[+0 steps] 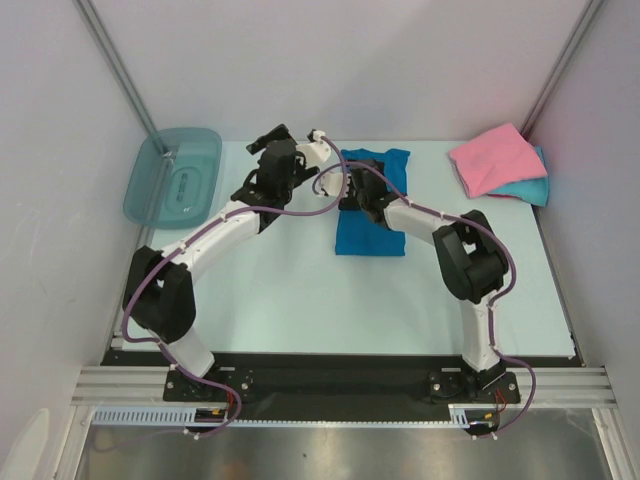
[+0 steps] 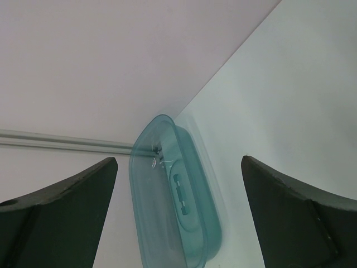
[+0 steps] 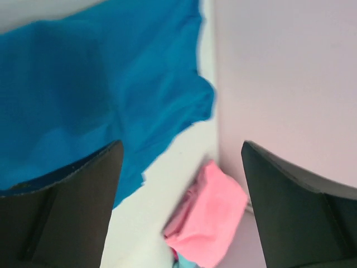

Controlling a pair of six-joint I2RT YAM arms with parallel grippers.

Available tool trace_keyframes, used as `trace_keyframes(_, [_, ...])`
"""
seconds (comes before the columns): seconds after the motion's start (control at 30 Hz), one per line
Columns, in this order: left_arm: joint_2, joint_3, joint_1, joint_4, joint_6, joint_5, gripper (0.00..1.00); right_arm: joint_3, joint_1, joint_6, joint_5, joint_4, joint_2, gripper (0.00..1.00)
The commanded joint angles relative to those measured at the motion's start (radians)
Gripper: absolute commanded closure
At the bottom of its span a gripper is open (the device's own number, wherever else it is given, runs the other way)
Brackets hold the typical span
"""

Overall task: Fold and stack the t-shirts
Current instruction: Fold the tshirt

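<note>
A deep blue t-shirt lies partly folded at the middle back of the table, also in the right wrist view. My right gripper hovers over its upper part, open, with nothing between its fingers. A folded pink t-shirt rests on a folded turquoise t-shirt in the back right corner. My left gripper is open and empty near the back, left of the blue shirt, facing the bin.
A translucent teal plastic bin stands at the back left corner against the wall. White walls close in the table at the back and both sides. Both arms' purple cables loop over the table.
</note>
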Motion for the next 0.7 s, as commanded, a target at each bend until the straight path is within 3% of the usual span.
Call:
trace_keyframes(0.0, [-0.011, 0.032, -0.007, -0.001, -0.013, -0.010, 0.00, 0.044, 0.011, 0.117, -0.126, -0.324, -0.162, 0.09])
trace_keyframes(0.1, [-0.025, 0.014, -0.007, 0.010, 0.000, -0.013, 0.00, -0.039, 0.052, 0.145, -0.212, -0.484, -0.272, 0.13])
trace_keyframes(0.2, [-0.034, -0.011, -0.007, 0.025, 0.013, -0.020, 0.00, -0.192, 0.107, 0.162, -0.211, -0.514, -0.371, 0.13])
trace_keyframes(0.33, [-0.040, -0.026, -0.007, 0.036, 0.018, -0.020, 0.00, -0.278, 0.160, 0.206, -0.249, -0.583, -0.434, 0.12])
trace_keyframes(0.67, [-0.062, -0.008, -0.008, -0.007, -0.048, -0.046, 0.00, -0.436, 0.200, 0.229, -0.251, -0.463, -0.397, 0.12])
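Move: The near hem of the folded blue t-shirt lies about 22 cm back from the right hand, roughly straight in line with it and some 12 cm below. The shirt's far edge is about 7 cm ahead of the right hand, straight in line; the pink shirt sits some 33 cm to its right and 4 cm farther out, both about 11 cm below. From the waiting left hand, the near hem is some 24 cm back, 20 cm to the right and 25 cm below. Back towards the robot sweeps the right arm, about 22 cm, over the folded blue t-shirt from near its far end to its near hem. It first travels roughly level with a slight rise, then sinks in the second half to end some 7 cm lower, slowing down. The wrist tips about 35 degrees more downwards and turns a little counter-clockwise; the fingers stay wide open and empty. ##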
